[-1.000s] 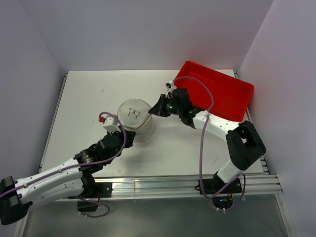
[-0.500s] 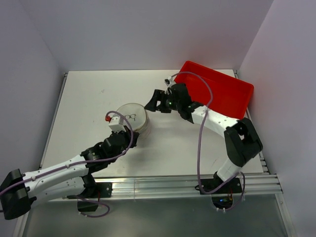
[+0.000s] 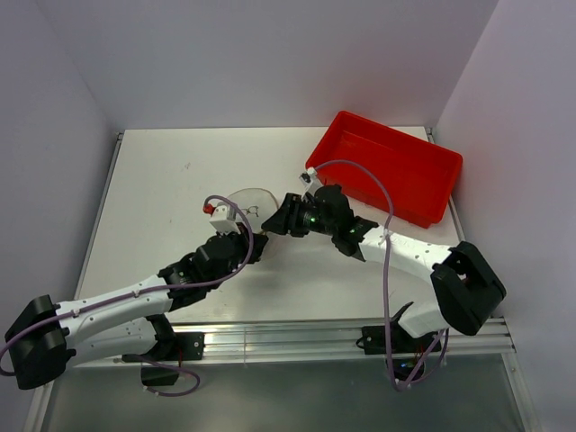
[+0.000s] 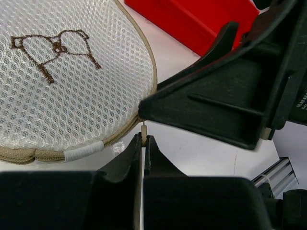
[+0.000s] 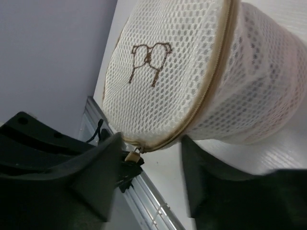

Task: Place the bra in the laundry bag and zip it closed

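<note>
The laundry bag (image 3: 245, 203) is a round white mesh pouch with a beige zipper rim and a brown embroidered mark on its lid (image 5: 149, 56). It lies tipped on the table between the two arms. My left gripper (image 4: 144, 139) is shut on the small beige zipper pull (image 4: 144, 129) at the bag's near rim. My right gripper (image 5: 151, 155) is open, its fingers (image 5: 103, 177) standing either side of the rim right by the zipper pull (image 5: 130, 156). In the top view the right gripper (image 3: 274, 222) sits just above the left gripper (image 3: 259, 241). The bra is hidden.
A red plastic tray (image 3: 387, 171) stands at the back right, its wall (image 4: 192, 24) close behind the right gripper's finger (image 4: 216, 105). The white table (image 3: 153, 180) ends at a metal rail along the near edge (image 3: 297, 337). Grey walls enclose three sides.
The right gripper opened and moved to the bag's near rim. The left gripper moved right, drawing the zipper pull along the rim, and the bag tipped toward the arms.
</note>
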Robot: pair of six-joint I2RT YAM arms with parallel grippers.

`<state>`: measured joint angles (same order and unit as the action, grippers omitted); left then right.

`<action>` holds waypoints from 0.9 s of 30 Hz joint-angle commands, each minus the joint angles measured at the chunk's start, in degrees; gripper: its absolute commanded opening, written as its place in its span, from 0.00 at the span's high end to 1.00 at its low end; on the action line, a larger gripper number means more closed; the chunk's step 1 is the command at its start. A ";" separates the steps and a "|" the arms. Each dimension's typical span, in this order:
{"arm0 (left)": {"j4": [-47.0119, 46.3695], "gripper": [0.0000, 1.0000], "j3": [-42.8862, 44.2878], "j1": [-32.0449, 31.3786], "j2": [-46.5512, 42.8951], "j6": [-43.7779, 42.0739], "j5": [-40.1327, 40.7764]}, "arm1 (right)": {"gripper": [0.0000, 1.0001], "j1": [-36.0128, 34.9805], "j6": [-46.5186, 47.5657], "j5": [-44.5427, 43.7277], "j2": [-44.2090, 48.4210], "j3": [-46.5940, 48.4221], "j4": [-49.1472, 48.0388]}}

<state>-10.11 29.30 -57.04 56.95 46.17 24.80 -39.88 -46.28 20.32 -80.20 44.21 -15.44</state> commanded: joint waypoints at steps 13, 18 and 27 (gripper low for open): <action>3.07 1.00 0.23 -0.27 -5.17 -1.00 0.78 | 1.00 0.33 0.31 -8.10 -2.50 4.31 -1.96; 9.91 1.00 -0.65 -0.27 -8.86 -0.82 4.20 | 1.00 3.13 1.72 -8.45 -4.08 5.45 -1.43; 24.87 1.00 -2.58 -0.27 -17.21 3.48 11.49 | 1.00 6.48 4.00 -6.34 -8.12 9.32 0.06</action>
<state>5.04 27.33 -57.10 42.78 48.25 30.33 -37.45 -46.63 22.63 -87.07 50.39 -15.40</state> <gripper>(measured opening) 0.063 0.023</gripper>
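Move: The right hand's fingers stand open around the laundry bag's zipped rim. The spot they shut on lies about 1 cm ahead and 1 cm to the left, level with the hand; the left fingertips with the zip pull are roughly 2 cm back and 1 cm left. From the left hand, that rim spot is some 3 cm ahead, and the white end patch about 4 cm left and 1 cm ahead, with the lid logo roughly 6 cm ahead and 3 cm left. Left and slightly back goes the left hand, about 5 cm, slowly at first and then quickly, still pinching the zip pull and drawing it along the rim to the white end patch while turning slightly counter-clockwise. Before this pull gathers speed, the right fingers close on the rim just behind the slider; that hand then keeps its pinch and shifts forward, about 3 cm in all. ##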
